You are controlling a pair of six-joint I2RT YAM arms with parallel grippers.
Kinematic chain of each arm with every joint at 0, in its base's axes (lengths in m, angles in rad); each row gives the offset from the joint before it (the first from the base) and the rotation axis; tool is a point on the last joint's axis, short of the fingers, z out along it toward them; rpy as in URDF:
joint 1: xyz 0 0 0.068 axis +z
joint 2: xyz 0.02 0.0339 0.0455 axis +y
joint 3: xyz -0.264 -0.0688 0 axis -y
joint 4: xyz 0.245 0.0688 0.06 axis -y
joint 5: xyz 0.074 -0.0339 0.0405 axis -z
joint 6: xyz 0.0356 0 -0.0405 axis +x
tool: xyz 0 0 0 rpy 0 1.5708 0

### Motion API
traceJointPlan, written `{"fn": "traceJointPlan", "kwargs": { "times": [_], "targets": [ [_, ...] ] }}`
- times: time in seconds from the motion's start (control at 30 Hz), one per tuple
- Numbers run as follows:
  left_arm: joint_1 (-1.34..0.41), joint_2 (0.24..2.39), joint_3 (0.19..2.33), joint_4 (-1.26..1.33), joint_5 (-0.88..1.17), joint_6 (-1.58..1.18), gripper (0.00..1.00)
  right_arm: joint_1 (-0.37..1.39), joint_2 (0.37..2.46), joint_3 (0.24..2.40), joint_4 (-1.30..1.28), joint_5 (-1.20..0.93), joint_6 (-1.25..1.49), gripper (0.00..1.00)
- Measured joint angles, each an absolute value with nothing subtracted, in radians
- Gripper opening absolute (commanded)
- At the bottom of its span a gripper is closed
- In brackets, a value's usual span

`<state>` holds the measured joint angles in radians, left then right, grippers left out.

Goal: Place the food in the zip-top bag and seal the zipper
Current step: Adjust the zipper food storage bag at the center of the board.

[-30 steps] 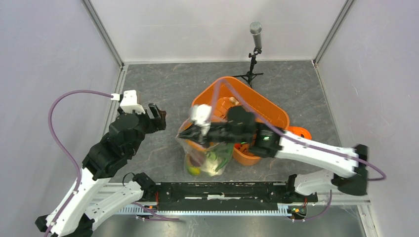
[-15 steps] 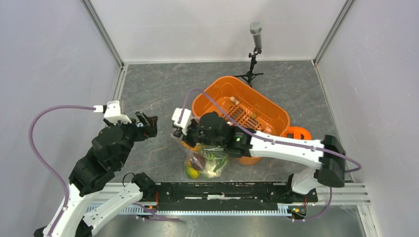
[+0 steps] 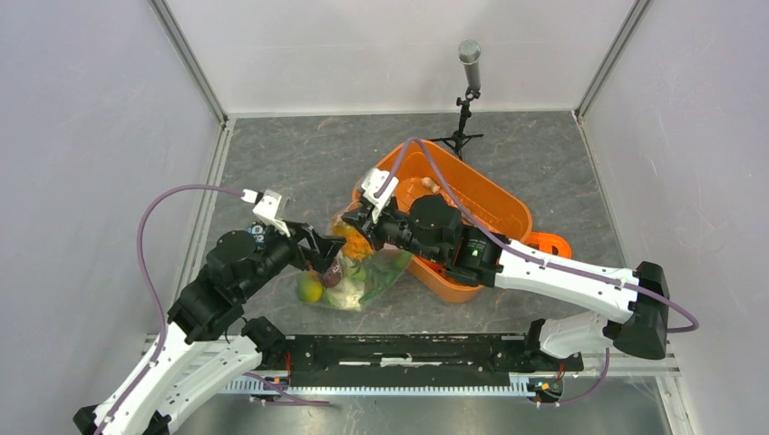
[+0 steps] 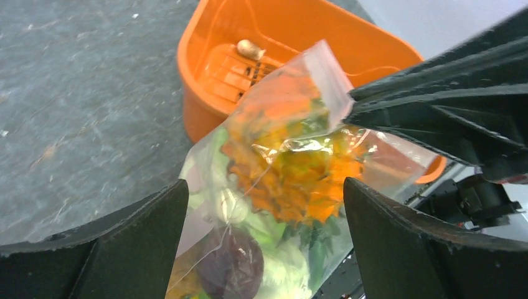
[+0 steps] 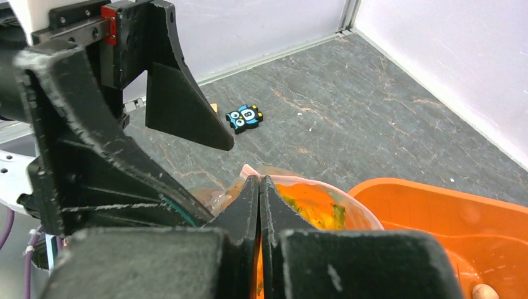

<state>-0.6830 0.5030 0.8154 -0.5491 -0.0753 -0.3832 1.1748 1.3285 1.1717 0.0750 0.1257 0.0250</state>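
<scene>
The clear zip-top bag (image 3: pixel 355 275) lies between the arms against the basket, holding the food: orange pineapple (image 4: pixel 299 168), purple fruit (image 4: pixel 227 268), yellow-green mango (image 3: pixel 310 288) and green-white leaves. My right gripper (image 3: pixel 355 225) is shut on the bag's upper edge, and its fingertips (image 5: pixel 258 187) pinch the pinkish zipper strip (image 5: pixel 324 186), which bows away to the right. My left gripper (image 4: pixel 261 243) is open, with the bag just beyond its fingertips (image 4: pixel 99 249); I cannot tell whether they touch it. It sits at the bag's left side in the top view (image 3: pixel 319 256).
The orange slotted basket (image 3: pixel 494 204) stands behind the bag with a small beige piece (image 4: pixel 250 48) inside. A microphone stand (image 3: pixel 469 63) is at the back. A small black owl tile (image 5: pixel 244 118) lies on the grey floor. Walls close in on three sides.
My left arm swung right and down, bringing its open jaws up to the bag. My right gripper, still holding the bag's edge, shifted back and slightly right and the bag slid left.
</scene>
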Motion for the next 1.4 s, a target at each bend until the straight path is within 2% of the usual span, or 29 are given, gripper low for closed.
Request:
{"fn": "traceJointPlan", "kwargs": {
  "times": [0.3, 0.6, 0.77, 0.83, 0.9, 1.0, 1.03, 1.1, 1.13, 1.3, 1.33, 1.37, 1.4],
  "targets": [
    [-0.683, 0.429, 0.773, -0.378, 0.033, -0.279, 1.00, 1.141, 1.329, 1.172, 0.074, 0.065, 0.028, 0.00],
    [-0.683, 0.473, 0.752, -0.313, 0.160, -0.023, 0.90, 1.139, 1.326, 1.203, 0.027, -0.028, 0.014, 0.00],
    [-0.683, 0.500, 0.739, -0.281, 0.220, 0.094, 0.72, 1.138, 1.317, 1.203, 0.014, -0.054, 0.002, 0.00],
    [-0.683, 0.525, 0.729, -0.248, 0.247, 0.117, 0.61, 1.138, 1.314, 1.203, 0.012, -0.066, 0.002, 0.00],
    [-0.683, 0.553, 0.716, -0.207, 0.284, 0.125, 0.40, 1.138, 1.310, 1.203, 0.006, -0.071, 0.002, 0.00],
    [-0.683, 0.575, 0.703, -0.160, 0.318, 0.131, 0.24, 1.135, 1.303, 1.203, -0.002, -0.073, -0.001, 0.00],
    [-0.683, 0.576, 0.701, -0.149, 0.325, 0.132, 0.22, 1.132, 1.299, 1.202, -0.005, -0.076, -0.001, 0.00],
    [-0.683, 0.574, 0.700, -0.140, 0.332, 0.133, 0.06, 1.132, 1.291, 1.202, -0.012, -0.080, -0.002, 0.00],
    [-0.683, 0.571, 0.700, -0.137, 0.332, 0.133, 0.02, 1.132, 1.288, 1.202, -0.014, -0.083, -0.002, 0.00],
    [-0.685, 0.553, 0.699, -0.134, 0.321, 0.134, 0.02, 1.132, 1.275, 1.198, -0.009, -0.095, -0.003, 0.00],
    [-0.685, 0.552, 0.699, -0.134, 0.319, 0.134, 0.02, 1.132, 1.273, 1.194, -0.004, -0.094, -0.003, 0.07],
    [-0.685, 0.551, 0.696, -0.132, 0.315, 0.134, 0.02, 1.132, 1.271, 1.188, 0.002, -0.093, -0.003, 0.34],
    [-0.686, 0.549, 0.693, -0.131, 0.311, 0.133, 0.02, 1.132, 1.271, 1.183, 0.007, -0.089, -0.002, 0.55]
  ]
}}
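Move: The rim of the zip-top bag, beside the right fingertips that already grip it, lies about 6 cm to the left hand's right, 2 cm ahead and 2 cm above. From the right hand this patch of rim is some 1 cm ahead, 1 cm left and 2 cm down. The orange pineapple in the bag sits about 5 cm right of the left hand, 3 cm ahead and 7 cm lower; the orange basket stands some 24 cm right, 10 cm ahead and 20 cm below. The left hand, wide open, first lifts about 4 cm, then travels right some 6 cm in all to the zipper rim just under the right fingertips, its fingers tipping up about 30 degrees as it swings clockwise, and it shuts to pinch the pink rim there. Meanwhile the right hand keeps the rim and draws it back about 2 cm and slightly up, turning a little counter-clockwise, its fingers easing only a crack apart at the very end. ##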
